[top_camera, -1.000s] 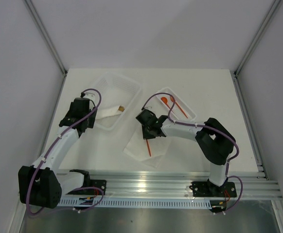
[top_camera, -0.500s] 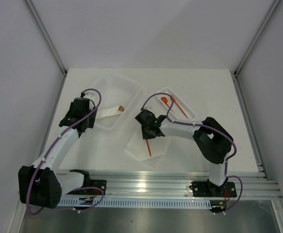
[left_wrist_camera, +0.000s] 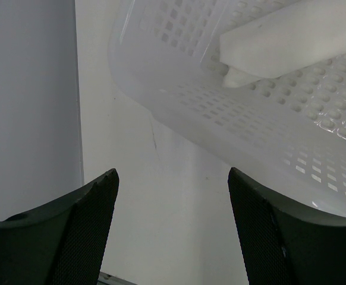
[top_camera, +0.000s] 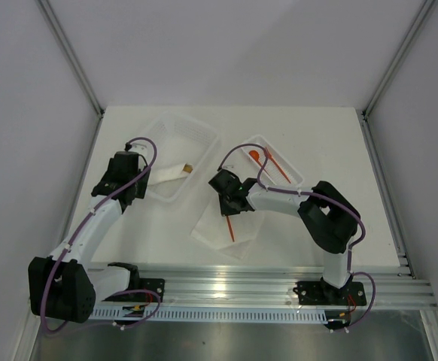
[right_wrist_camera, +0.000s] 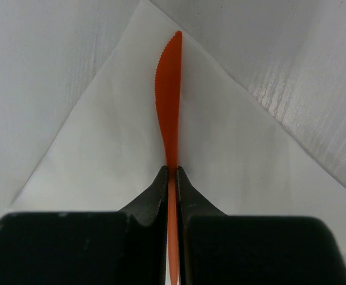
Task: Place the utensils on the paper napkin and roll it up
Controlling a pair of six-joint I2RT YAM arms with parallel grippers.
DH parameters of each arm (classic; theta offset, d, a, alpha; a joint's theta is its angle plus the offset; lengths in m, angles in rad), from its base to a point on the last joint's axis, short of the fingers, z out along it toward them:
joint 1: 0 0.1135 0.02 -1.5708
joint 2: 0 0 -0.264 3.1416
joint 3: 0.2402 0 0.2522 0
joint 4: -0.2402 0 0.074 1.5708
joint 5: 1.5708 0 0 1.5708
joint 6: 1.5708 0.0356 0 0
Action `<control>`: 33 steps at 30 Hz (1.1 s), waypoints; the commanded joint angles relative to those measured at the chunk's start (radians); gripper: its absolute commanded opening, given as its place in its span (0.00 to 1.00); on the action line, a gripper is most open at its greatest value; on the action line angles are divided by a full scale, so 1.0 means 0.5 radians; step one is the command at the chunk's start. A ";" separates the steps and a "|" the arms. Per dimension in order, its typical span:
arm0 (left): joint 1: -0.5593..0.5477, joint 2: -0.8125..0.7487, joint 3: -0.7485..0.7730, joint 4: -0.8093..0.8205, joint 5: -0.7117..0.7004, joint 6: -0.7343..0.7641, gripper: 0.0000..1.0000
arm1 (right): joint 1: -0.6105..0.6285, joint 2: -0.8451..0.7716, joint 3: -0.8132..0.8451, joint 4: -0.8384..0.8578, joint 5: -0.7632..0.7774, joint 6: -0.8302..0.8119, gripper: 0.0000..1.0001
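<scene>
My right gripper (right_wrist_camera: pixel 172 169) is shut on the handle of an orange-red knife (right_wrist_camera: pixel 168 101). The serrated blade points forward over the white paper napkin (right_wrist_camera: pixel 101 154). From above, the knife (top_camera: pixel 229 229) lies along the napkin (top_camera: pixel 210 229) under the right gripper (top_camera: pixel 229 213). An orange spoon (top_camera: pixel 255 156) and another thin orange utensil (top_camera: pixel 278 165) lie in the small clear tray (top_camera: pixel 296 177) at the back right. My left gripper (left_wrist_camera: pixel 173 190) is open and holds nothing. It sits on the far left (top_camera: pixel 123 174), beside the white basket.
A perforated white basket (top_camera: pixel 175 139) at the back left holds a white paper roll with a brown tip (top_camera: pixel 175 171). In the left wrist view, the basket (left_wrist_camera: pixel 250 119) and the roll (left_wrist_camera: pixel 292 35) lie ahead to the right. The grey wall (left_wrist_camera: pixel 30 101) is close on the left.
The right arm has shifted very slightly to the left with the knife still in its grip. The left arm has not moved.
</scene>
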 commanded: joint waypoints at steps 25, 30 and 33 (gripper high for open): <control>0.013 -0.016 -0.005 0.019 -0.006 -0.004 0.78 | 0.002 -0.107 0.156 -0.065 0.048 -0.070 0.39; 0.013 -0.016 -0.005 0.016 -0.003 -0.004 0.78 | -0.020 -0.304 0.266 -0.136 0.075 -0.199 0.48; 0.013 -0.019 -0.005 0.013 -0.006 -0.001 0.78 | -0.093 -0.457 0.313 -0.127 0.030 -0.343 0.50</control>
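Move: The knife is pinched near its middle between the right hand's fingertips, right at the hand point, lying on the napkin; the napkin's middle is about 3 cm back and 1 cm to the right. Still in the tray, the spoon lies roughly 17 cm ahead and 14 cm right, the fork some 18 cm ahead and 18 cm right, both at about table height. From the idle left hand the knife is about 31 cm right, 3 cm back and 12 cm down. The knife, already down on the napkin, is let go by the right hand: the fingers stay low and spread from shut to about half open, leaving it lengthwise in place. Only then does the hand climb straight off it, slowly at first and then fast, to about 7 cm up, drifting some 2 cm forward as the fingertips tip slightly outward. ##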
